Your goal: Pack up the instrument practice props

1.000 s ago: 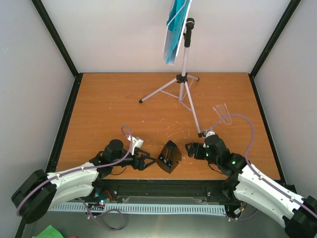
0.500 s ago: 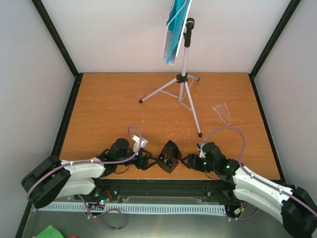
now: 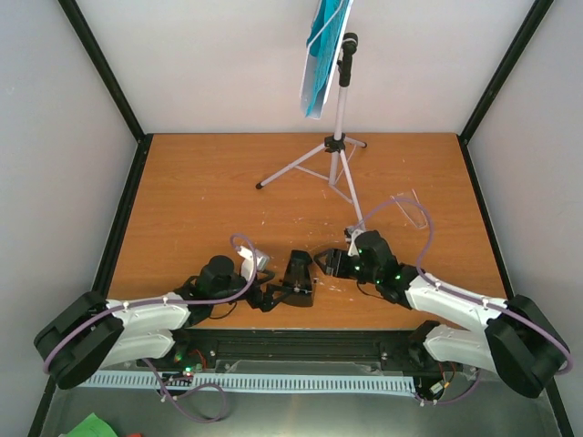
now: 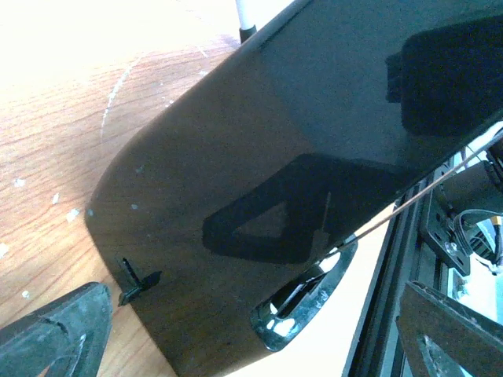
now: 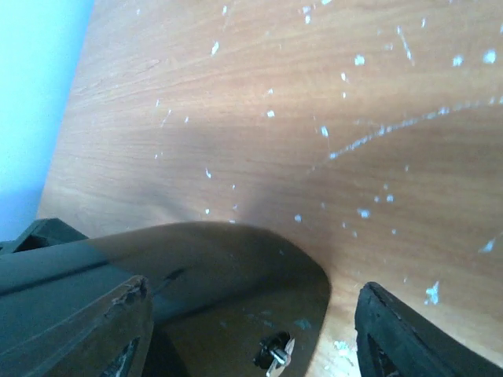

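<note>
The small black metronome (image 3: 299, 278) lies tipped near the table's front, between my two grippers. My left gripper (image 3: 276, 295) is at its near-left side. In the left wrist view its glossy black face (image 4: 259, 204) fills the frame, and that gripper (image 4: 251, 322) stands open, fingers wide on either side. My right gripper (image 3: 326, 262) is at its far-right end and stands open (image 5: 251, 302). The end with the winding key (image 5: 273, 355) sits between its fingers, with bare wood showing before the right fingertip (image 5: 409, 330). The grey tripod music stand (image 3: 339, 155) stands at the back, cyan pages (image 3: 319, 45) on its tray.
A clear plastic piece (image 3: 412, 208) lies on the wooden table (image 3: 200, 209) at the right, behind my right arm. The stand's front leg (image 3: 357, 211) reaches down close to my right wrist. Black frame posts and grey walls enclose the table.
The metronome has shifted left and away and tipped over. My right arm swung forward and left to its far end. My left jaws widened.
</note>
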Tool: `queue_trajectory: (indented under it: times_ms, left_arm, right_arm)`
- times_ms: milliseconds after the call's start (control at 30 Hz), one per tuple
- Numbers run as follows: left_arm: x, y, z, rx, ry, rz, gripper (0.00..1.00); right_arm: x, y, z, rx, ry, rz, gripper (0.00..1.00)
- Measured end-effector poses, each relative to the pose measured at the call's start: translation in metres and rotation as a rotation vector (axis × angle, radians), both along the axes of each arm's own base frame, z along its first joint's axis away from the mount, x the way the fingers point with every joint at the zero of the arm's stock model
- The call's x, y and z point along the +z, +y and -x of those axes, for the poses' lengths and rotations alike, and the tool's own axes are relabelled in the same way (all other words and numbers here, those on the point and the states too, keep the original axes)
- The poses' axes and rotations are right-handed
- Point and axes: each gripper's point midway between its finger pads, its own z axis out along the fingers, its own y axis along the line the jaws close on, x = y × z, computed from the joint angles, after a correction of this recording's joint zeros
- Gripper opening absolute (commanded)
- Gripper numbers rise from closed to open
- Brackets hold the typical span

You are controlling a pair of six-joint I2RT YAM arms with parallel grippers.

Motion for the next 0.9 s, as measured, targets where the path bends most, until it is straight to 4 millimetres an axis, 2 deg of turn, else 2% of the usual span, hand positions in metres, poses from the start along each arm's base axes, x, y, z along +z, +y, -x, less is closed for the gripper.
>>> queue_trajectory:
  times_ms: [133, 267, 367, 433, 700, 900]
  left_arm:
    - [0.002, -0.002, 0.003, -0.025, -0.018, 0.016, 0.99]
    - [-0.004, -0.007, 0.014, -0.07, -0.028, 0.001, 1.0]
    - [-0.009, -0.013, 0.023, -0.099, -0.045, -0.029, 0.97]
    - [-0.015, -0.017, 0.024, -0.098, -0.047, -0.063, 0.95]
    - [-0.034, -0.021, 0.007, -0.019, -0.047, -0.173, 0.79]
    - [-0.043, -0.023, -0.001, 0.039, -0.016, -0.203, 0.75]
  right_arm:
    - [0.018, -0.009, -0.013, -0.032, -0.077, 0.041, 0.85]
    - [0.052, -0.044, -0.028, -0.136, -0.191, 0.071, 0.94]
    - [0.07, -0.071, -0.035, -0.213, -0.248, 0.101, 1.0]
    - [0.076, -0.087, -0.039, -0.259, -0.267, 0.131, 1.0]
    - [0.07, -0.141, -0.053, -0.4, -0.223, 0.26, 1.0]
    - [0.063, -0.181, -0.061, -0.526, -0.176, 0.298, 1.0]
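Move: The black metronome stands upright just off my left fingers, about 5 cm to the right and 3 cm ahead, its middle near hand height. From my right hand the metronome lies about 5 cm to the left and 4 cm back. The clear cover, which that hand heads for, lies flat some 17 cm ahead, 22 cm to the right and 9 cm below; the tripod's near foot is about 8 cm ahead and 12 cm right. I swing my right hand away from the metronome, some 18 cm right and 6 cm forward, lifting at first, opening the fingers fully and turning about 30 degrees clockwise past the tripod's foot towards the clear cover. My left hand sinks about 4 cm and edges right to the metronome's lower body, dipping back before coming forward again, tipping its fingers further down and starting to close them. ##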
